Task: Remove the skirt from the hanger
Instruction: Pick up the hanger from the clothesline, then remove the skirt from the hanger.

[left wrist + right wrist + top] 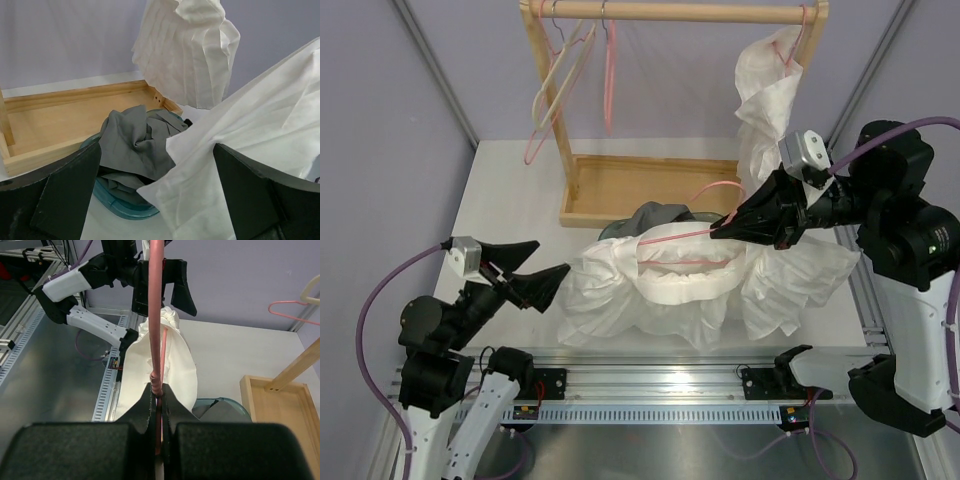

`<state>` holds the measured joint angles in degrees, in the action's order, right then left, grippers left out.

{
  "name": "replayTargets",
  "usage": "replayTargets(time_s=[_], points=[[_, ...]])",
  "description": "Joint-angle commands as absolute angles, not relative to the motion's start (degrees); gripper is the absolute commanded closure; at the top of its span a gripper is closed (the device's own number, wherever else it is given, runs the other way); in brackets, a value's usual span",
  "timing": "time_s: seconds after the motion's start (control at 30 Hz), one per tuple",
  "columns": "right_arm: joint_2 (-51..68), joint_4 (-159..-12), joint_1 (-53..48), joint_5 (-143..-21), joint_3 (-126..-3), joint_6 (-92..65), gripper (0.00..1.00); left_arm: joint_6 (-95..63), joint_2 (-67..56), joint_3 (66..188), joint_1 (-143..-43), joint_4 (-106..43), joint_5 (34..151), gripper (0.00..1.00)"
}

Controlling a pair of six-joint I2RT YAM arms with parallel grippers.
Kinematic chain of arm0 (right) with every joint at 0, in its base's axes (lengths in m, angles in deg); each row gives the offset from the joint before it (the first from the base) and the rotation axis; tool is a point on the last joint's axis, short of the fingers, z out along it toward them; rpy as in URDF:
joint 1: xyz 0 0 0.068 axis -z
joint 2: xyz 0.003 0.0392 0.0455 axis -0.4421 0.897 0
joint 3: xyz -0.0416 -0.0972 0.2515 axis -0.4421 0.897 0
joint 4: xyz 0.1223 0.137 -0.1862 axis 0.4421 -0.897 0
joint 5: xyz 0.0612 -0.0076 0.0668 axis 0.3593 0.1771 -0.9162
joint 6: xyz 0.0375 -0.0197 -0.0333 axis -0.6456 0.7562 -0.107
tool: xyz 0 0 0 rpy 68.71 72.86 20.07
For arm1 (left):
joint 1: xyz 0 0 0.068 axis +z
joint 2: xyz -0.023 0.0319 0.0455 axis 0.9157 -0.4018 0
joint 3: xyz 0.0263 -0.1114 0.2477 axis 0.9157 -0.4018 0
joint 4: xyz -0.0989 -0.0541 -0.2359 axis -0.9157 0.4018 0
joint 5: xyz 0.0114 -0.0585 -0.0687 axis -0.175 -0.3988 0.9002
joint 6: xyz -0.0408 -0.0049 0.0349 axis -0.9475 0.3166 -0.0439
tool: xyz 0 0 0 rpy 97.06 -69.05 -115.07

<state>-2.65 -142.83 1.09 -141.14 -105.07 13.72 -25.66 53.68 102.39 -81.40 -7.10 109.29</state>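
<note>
A white pleated skirt (660,290) hangs in the air above the table, still threaded on a pink wire hanger (690,232). My right gripper (720,228) is shut on the hanger's wire (156,315) and holds it just above the fabric (175,365). A grey skirt (655,217) sits crumpled in the teal tub (120,207) behind the white one. My left gripper (552,262) stands open at the white skirt's left edge. In the left wrist view a corner of the white cloth (250,130) reaches between the wide-apart fingers, ungripped, in front of the grey fabric (132,140).
A wooden rack with a top rail (670,12) and a base tray (640,185) stands behind the tub. Empty hangers (565,80) dangle at its left. Another white garment (770,90) hangs at its right. The metal rail (660,385) runs along the near edge.
</note>
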Motion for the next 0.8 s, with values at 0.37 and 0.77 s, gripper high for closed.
replayTargets(time_s=[0.37, 0.77], points=[[12.2, -132.4, -13.8, -119.3, -108.4, 8.2, 1.00, -35.1, 50.1, 112.1, -81.3, -6.1, 104.9, 0.16], [23.9, -128.9, -22.3, -106.2, -114.4, 6.3, 1.00, -34.9, 40.9, 107.6, -81.3, 1.8, 91.7, 0.28]])
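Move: The skirt's waist on the pink hanger, its near end, lies about 13 cm to the left hand's right, some 2 cm back and 8 cm above it. The right hand already grips the hanger's neck; from this hand that waist end is about 12 cm left, 1 cm back and 6 cm lower, the left gripper roughly 25 cm left, 3 cm ahead and 15 cm below, and the blue basin some 15 cm ahead, 3 cm left, far down (about 45 cm). Keeping its pinch on the hanger's neck, the right hand sweeps the skirt about 15 cm left, some 11 cm forward and 10 cm down, towards the left gripper. The left hand rises about 4 cm, then dips back and pushes forward a few centimetres to meet the waist end, tipping down and turning counter-clockwise slightly while its fingers close partway; no grip on the cloth yet. ##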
